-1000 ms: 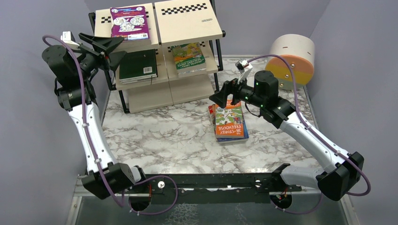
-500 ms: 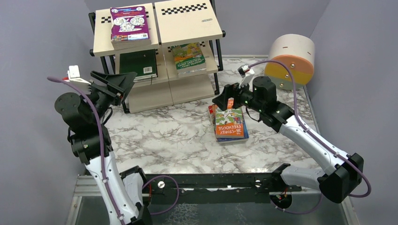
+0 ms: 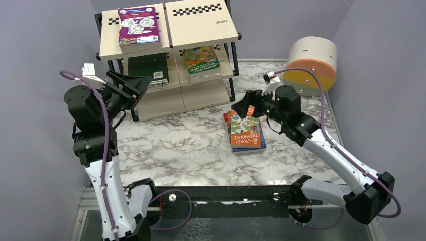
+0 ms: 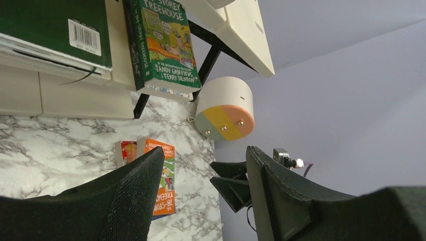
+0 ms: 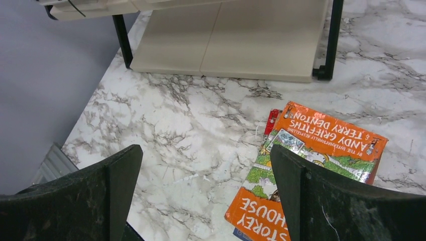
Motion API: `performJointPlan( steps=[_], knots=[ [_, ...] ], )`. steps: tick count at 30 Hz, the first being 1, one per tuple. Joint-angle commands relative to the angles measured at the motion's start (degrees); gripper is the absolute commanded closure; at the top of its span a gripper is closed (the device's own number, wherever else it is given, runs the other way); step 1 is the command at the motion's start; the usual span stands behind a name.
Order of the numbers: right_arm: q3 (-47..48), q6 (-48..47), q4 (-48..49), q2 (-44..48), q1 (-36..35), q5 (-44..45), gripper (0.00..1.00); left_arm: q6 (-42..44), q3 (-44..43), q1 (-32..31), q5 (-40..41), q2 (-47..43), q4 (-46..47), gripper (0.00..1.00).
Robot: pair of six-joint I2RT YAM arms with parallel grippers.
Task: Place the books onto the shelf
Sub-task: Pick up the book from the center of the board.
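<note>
A stack of books topped by an orange Treehouse book [image 3: 246, 131] [image 5: 311, 165] lies on the marble table, with a red book's edge [image 5: 273, 118] showing under it. My right gripper [image 3: 244, 105] [image 5: 206, 150] hangs wide open over the stack's far end, holding nothing. The shelf [image 3: 201, 22] stands at the back. It carries a purple book [image 3: 138, 24] on top, and a dark green book [image 3: 148, 68] [image 4: 50, 25] and a green Treehouse book [image 3: 202, 61] [image 4: 166, 45] on the middle tier. My left gripper [image 3: 140, 84] [image 4: 205, 150] is open and empty, just in front of the shelf's left side.
A round beige-and-orange drum [image 3: 311, 63] [image 4: 224, 108] sits at the back right corner. Purple walls close in the table [image 3: 176, 145] on the left, right and back. The shelf's bottom board [image 5: 226, 45] is bare.
My left arm has drawn back from the shelf's upper left and dropped lower, toward the near side. My right gripper has shifted slightly right over the stack and opened a little wider.
</note>
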State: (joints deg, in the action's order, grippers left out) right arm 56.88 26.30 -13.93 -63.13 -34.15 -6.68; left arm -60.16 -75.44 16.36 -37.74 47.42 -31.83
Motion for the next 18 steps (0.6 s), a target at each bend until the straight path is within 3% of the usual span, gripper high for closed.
performJointPlan(
  steps=[1,6,9,11,15,18],
  knots=[
    [2.33,-2.58,-3.59,0.75,-0.21,4.8,0.03,1.59,-4.04,-0.19,2.0,1.31,-0.58,0.46],
    [3.07,-4.07,-6.45,1.72,-0.2,8.79,0.02,1.89,-3.84,-2.88,3.46,3.67,0.81,0.46],
    [2.16,-3.25,-7.01,2.9,-0.21,9.8,0.02,2.28,-2.62,-10.22,7.29,6.04,3.77,0.47],
    [2.67,-2.74,-7.94,2.89,-0.13,10.31,0.02,3.92,-4.5,-21.27,14.83,10.47,4.84,0.47],
    [5.65,-1.9,-11.28,2.78,-0.19,11.61,0.03,9.87,-12.44,-53.28,38.25,20.93,4.9,0.48],
    [8.18,-2.24,-13.58,3.74,-0.2,14.26,0.03,10.8,-9.57,-60.8,43.1,22.62,8.05,0.48]
  ],
)
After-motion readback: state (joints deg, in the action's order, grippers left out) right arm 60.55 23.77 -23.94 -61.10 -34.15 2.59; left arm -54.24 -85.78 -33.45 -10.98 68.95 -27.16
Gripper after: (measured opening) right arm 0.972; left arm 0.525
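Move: For the right hand, wide open and pointing ahead-left, the orange 78-Storey book on top of the stack lies about 6 cm ahead, 3 cm to its right and 22 cm below. The blue book under it is some 5 cm ahead and 4 cm right, and the red one 5 cm ahead and 1 cm left. The foot of the shelf's near right leg stands about 22 cm ahead, 3 cm left. From the high left hand the orange book is about 10 cm ahead, 33 cm right and 40 cm below. The empty left hand hardly moves at first, then swings fast to the right, about 19 cm, from in front of the shelf's left half towards the orange book and the right hand, staying high (some 2 cm lower by the end) and turning clockwise some 25 degrees, its fingers still about half open. Meanwhile the right hand slides slowly, almost level, to the right above the stack and turns a little clockwise, fingers kept wide open, bringing the orange book nearer the middle between them and touching nothing. ##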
